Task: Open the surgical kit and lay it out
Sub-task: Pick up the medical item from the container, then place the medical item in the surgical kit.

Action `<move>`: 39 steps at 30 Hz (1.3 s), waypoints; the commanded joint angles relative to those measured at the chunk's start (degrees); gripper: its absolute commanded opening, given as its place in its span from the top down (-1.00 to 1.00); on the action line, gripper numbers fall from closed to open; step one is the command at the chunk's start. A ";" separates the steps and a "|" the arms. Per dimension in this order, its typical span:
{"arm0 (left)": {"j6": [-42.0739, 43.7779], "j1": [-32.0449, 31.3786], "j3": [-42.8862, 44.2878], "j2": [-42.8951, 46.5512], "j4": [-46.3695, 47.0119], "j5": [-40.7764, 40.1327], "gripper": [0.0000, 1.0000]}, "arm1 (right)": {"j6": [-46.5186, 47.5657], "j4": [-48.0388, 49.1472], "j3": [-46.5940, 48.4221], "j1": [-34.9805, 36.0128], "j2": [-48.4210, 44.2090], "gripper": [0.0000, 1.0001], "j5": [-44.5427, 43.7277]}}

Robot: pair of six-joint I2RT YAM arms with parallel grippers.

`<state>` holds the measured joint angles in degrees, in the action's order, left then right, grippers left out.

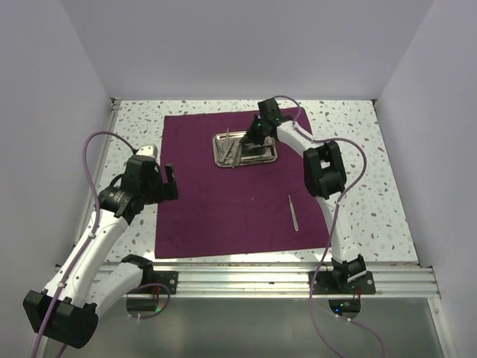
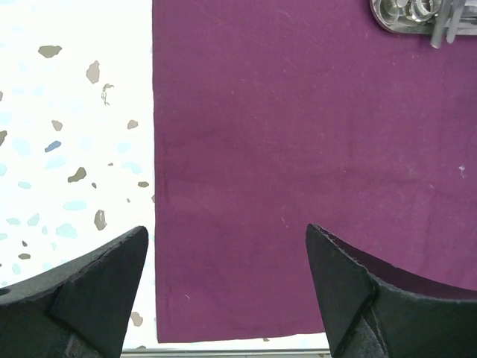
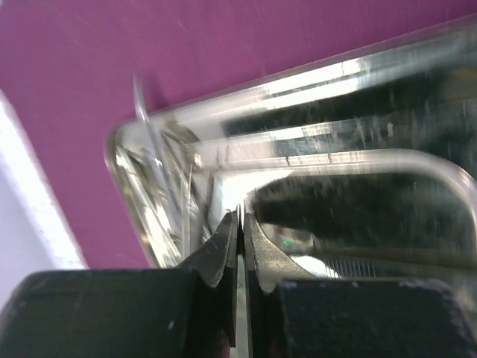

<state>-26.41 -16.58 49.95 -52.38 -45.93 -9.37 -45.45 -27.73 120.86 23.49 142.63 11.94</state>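
The dark purple cloth (image 1: pixel 238 201) lies spread flat on the table. The steel tray (image 1: pixel 246 148) sits on its far middle and holds several slim silver instruments (image 1: pixel 231 151). One pair of tweezers (image 1: pixel 293 212) lies alone on the cloth's right part. My right gripper (image 1: pixel 252 134) reaches down into the tray. In the right wrist view its jaws (image 3: pixel 241 212) are pressed together inside the tray (image 3: pixel 298 82), beside the instruments (image 3: pixel 160 171); I cannot see anything pinched between them. My left gripper (image 1: pixel 170 181) is open and empty over the cloth's left edge (image 2: pixel 313 149).
The speckled tabletop (image 1: pixel 358 171) shows around the cloth. White walls enclose the left, back and right. An aluminium rail (image 1: pixel 246 280) runs along the near edge. The tray corner (image 2: pixel 425 15) shows at the top right of the left wrist view.
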 commanded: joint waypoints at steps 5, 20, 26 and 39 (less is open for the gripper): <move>-1.09 -0.21 0.06 1.58 0.23 -1.80 -0.81 | -19.58 29.64 -10.98 -4.15 -1.83 1.00 14.41; -1.18 -0.30 0.14 1.49 0.23 -1.80 -0.81 | -17.62 32.06 -15.39 -6.70 -8.84 1.00 22.51; -1.36 -0.21 -0.12 2.19 0.67 -1.97 -0.82 | 2.43 11.83 -23.28 -5.12 -24.92 1.00 18.30; -0.39 -0.21 -0.30 0.97 1.46 -0.22 -0.80 | 8.63 14.36 -58.09 10.78 -44.28 1.00 11.97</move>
<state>-26.96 -16.58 49.87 -51.11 -45.91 -10.22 -37.47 -13.85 67.18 32.47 98.08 26.46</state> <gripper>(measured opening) 0.904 0.043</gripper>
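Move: The right hand already pinches the far end of the slim metal instrument, low over the tray. The bare near part of the cloth, where it is taken, lies about 27 cm back, 1 cm to the left and 3 cm down. The tray's middle is some 2 cm back and 1 cm right; the scissors lie 3 cm back and 7 cm left; the laid-out instrument, 27 cm back and 15 cm right. From the left hand that cloth patch is about 22 cm right, 3 cm ahead and 15 cm down. Keeping its fingers shut on the slim instrument, the right hand first eases forward about 4 cm, low over the tray, while rolling some 30 degrees so that its left side rises, and creeps up a few centimetres. It then lifts and sweeps back over the tray's near rim to the open cloth, about 23 cm behind its start, peaking some 15 cm up before sinking about 7 cm towards the cloth, as most of the roll unwinds and the hand turns counter-clockwise. ##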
